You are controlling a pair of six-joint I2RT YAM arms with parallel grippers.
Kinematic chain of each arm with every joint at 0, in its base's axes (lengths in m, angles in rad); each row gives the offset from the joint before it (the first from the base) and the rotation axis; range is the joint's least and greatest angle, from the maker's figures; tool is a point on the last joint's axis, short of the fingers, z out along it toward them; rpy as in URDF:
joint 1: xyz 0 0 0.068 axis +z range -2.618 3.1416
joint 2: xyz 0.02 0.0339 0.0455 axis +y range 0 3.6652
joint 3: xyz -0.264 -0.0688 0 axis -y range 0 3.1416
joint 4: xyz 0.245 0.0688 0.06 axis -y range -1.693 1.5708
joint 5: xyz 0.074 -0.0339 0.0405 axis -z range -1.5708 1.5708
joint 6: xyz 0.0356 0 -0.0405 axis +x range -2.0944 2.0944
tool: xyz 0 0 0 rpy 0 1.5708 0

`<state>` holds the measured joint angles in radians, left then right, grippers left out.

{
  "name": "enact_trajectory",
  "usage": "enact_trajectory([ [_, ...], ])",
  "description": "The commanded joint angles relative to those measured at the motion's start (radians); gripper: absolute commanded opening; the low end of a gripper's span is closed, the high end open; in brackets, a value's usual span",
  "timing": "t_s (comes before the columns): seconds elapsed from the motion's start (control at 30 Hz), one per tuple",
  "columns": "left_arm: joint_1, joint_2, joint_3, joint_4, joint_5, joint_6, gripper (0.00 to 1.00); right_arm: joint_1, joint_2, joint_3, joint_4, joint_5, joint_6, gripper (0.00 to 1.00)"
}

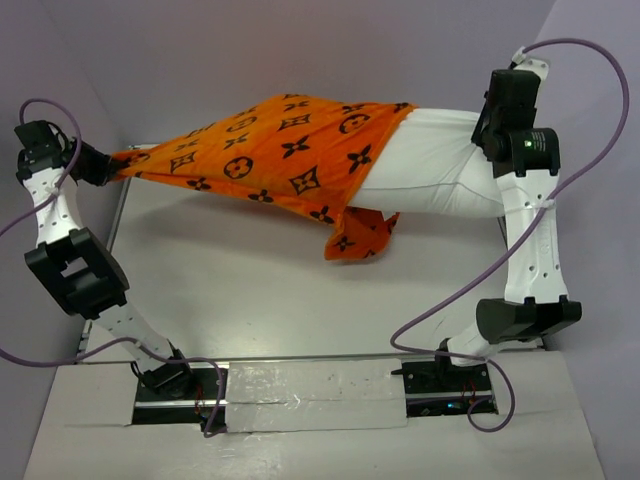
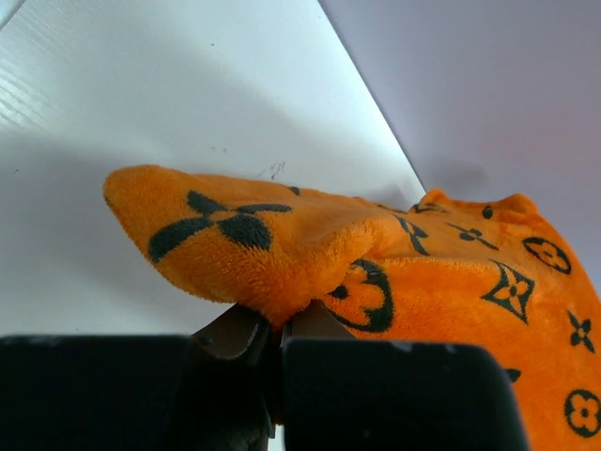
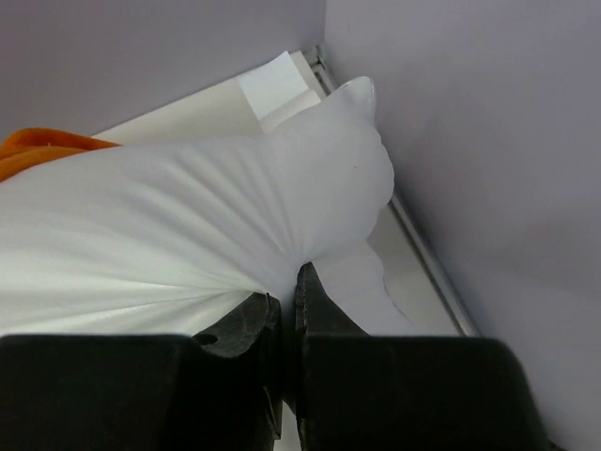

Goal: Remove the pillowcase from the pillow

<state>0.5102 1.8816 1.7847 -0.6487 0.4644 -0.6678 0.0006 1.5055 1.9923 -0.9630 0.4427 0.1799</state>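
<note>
The orange pillowcase (image 1: 270, 155) with dark brown motifs is stretched in the air across the back of the table, with a loose flap hanging at its lower right. The white pillow (image 1: 430, 165) sticks out of its right end, about half uncovered. My left gripper (image 1: 100, 165) is shut on the pillowcase's left corner (image 2: 282, 272). My right gripper (image 1: 487, 140) is shut on the pillow's right end, with the white fabric (image 3: 188, 235) bunched between the fingers. In the right wrist view a strip of orange (image 3: 47, 146) shows at the far left.
The white table top (image 1: 260, 290) lies under the raised pillow. Grey walls close the back and both sides. A taped white strip (image 1: 315, 393) runs between the arm bases at the near edge. The right wall (image 3: 488, 169) stands close to the right gripper.
</note>
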Motion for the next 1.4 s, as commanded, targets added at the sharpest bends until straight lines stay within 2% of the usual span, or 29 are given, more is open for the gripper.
enact_trajectory([
  [0.0,0.281,-0.016,0.064,0.284,-0.524,0.105,0.00,-0.218,0.013,0.221,0.167,0.680,-0.209,0.00],
  [0.13,0.307,-0.012,0.085,0.282,-0.518,0.120,0.00,-0.232,0.036,0.234,0.187,0.691,-0.244,0.00],
  [0.2,0.317,0.004,0.119,0.241,-0.572,0.143,0.00,-0.260,0.073,0.270,0.199,0.689,-0.267,0.00],
  [0.4,0.358,-0.013,0.090,0.267,-0.540,0.131,0.00,-0.310,0.119,0.295,0.218,0.731,-0.310,0.00],
  [0.47,0.356,-0.009,0.096,0.258,-0.538,0.142,0.00,-0.310,0.118,0.296,0.176,0.691,-0.289,0.00],
  [0.5,0.356,-0.016,0.067,0.273,-0.505,0.131,0.00,-0.309,0.111,0.293,0.144,0.658,-0.223,0.00],
  [0.57,0.355,-0.029,0.048,0.300,-0.474,0.117,0.00,-0.309,0.076,0.222,0.132,0.616,-0.188,0.00],
  [0.63,0.343,-0.004,0.093,0.276,-0.474,0.135,0.00,-0.310,0.068,0.180,0.164,0.631,-0.221,0.00],
  [0.67,0.337,-0.001,0.110,0.264,-0.458,0.139,0.00,-0.300,0.050,0.172,0.141,0.570,-0.195,0.00],
  [0.7,0.332,-0.016,0.090,0.286,-0.350,0.155,0.00,-0.283,0.035,0.165,0.118,0.497,-0.182,0.00],
  [0.73,0.320,-0.035,0.061,0.322,-0.296,0.154,0.00,-0.255,0.009,0.079,0.125,0.431,-0.172,0.00],
  [0.77,0.273,-0.051,-0.015,0.363,-0.247,0.155,0.00,-0.166,-0.067,0.001,0.147,0.353,-0.125,0.00],
  [0.8,0.237,-0.087,-0.056,0.458,-0.193,0.193,0.00,-0.113,-0.114,-0.089,0.189,0.331,-0.111,0.00],
  [0.83,0.199,-0.104,-0.091,0.498,-0.088,0.221,0.00,-0.058,-0.202,-0.277,0.286,0.291,-0.102,0.00],
  [0.9,0.064,-0.136,-0.148,0.541,0.038,0.346,0.01,0.087,-0.281,-0.459,0.393,0.113,-0.088,0.00],
  [0.93,0.018,-0.139,-0.148,0.522,0.098,0.394,0.04,0.126,-0.348,-0.625,0.487,0.046,-0.083,0.00],
  [0.97,-0.069,-0.141,-0.128,0.482,0.123,0.452,0.06,0.160,-0.378,-0.707,0.525,-0.061,-0.083,0.00],
  [1.0,-0.105,-0.142,-0.122,0.410,0.150,0.558,0.15,0.233,-0.405,-0.783,0.571,-0.090,-0.085,0.00],
  [1.03,-0.130,-0.144,-0.123,0.382,0.190,0.603,0.22,0.268,-0.456,-0.925,0.646,-0.107,-0.076,0.00],
  [1.07,-0.160,-0.148,-0.137,0.365,0.277,0.635,0.28,0.303,-0.476,-0.988,0.677,-0.123,-0.041,0.00],
  [1.1,-0.164,-0.162,-0.151,0.368,0.301,0.634,0.44,0.335,-0.493,-1.042,0.704,-0.165,-0.021,0.00],
  [1.13,-0.164,-0.173,-0.171,0.406,0.313,0.614,0.47,0.396,-0.528,-1.132,0.730,-0.174,0.001,0.00],
  [1.17,-0.165,-0.180,-0.200,0.429,0.306,0.576,0.59,0.430,-0.545,-1.171,0.731,-0.171,0.047,0.00],
  [1.2,-0.167,-0.190,-0.203,0.435,0.297,0.576,0.67,0.462,-0.562,-1.200,0.728,-0.165,0.071,0.00],
  [1.23,-0.168,-0.190,-0.185,0.416,0.298,0.579,0.77,0.517,-0.592,-1.240,0.706,-0.168,0.120,0.12],
  [1.27,-0.171,-0.188,-0.168,0.396,0.269,0.574,0.99,0.545,-0.609,-1.254,0.693,-0.171,0.136,0.23],
  [1.3,-0.174,-0.181,-0.148,0.371,0.248,0.576,0.99,0.570,-0.625,-1.256,0.647,-0.162,0.145,0.36],
  [1.33,-0.180,-0.176,-0.130,0.353,0.226,0.568,0.99,0.607,-0.652,-1.248,0.615,-0.135,0.177,0.87],
  [1.37,-0.205,-0.173,-0.089,0.322,0.199,0.559,0.99,0.611,-0.665,-1.232,0.583,-0.106,0.197,0.93],
])
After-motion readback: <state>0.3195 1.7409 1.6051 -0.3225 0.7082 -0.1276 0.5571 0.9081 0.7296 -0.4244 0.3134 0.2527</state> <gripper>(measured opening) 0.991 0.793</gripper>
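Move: The left hand already pinches the pillowcase's closed end; the case's middle is about 30 cm to its right, 2 cm ahead and some 5 cm higher. The right hand still grips the white pillow, its bared part centred about 9 cm left, 6 cm back and 5 cm below; the case's open edge is some 20 cm left, 7 cm back and 7 cm below. Both tug case and pillow apart, then swing inward, right sinking about 24 cm, left releasing, right fingers opening. ##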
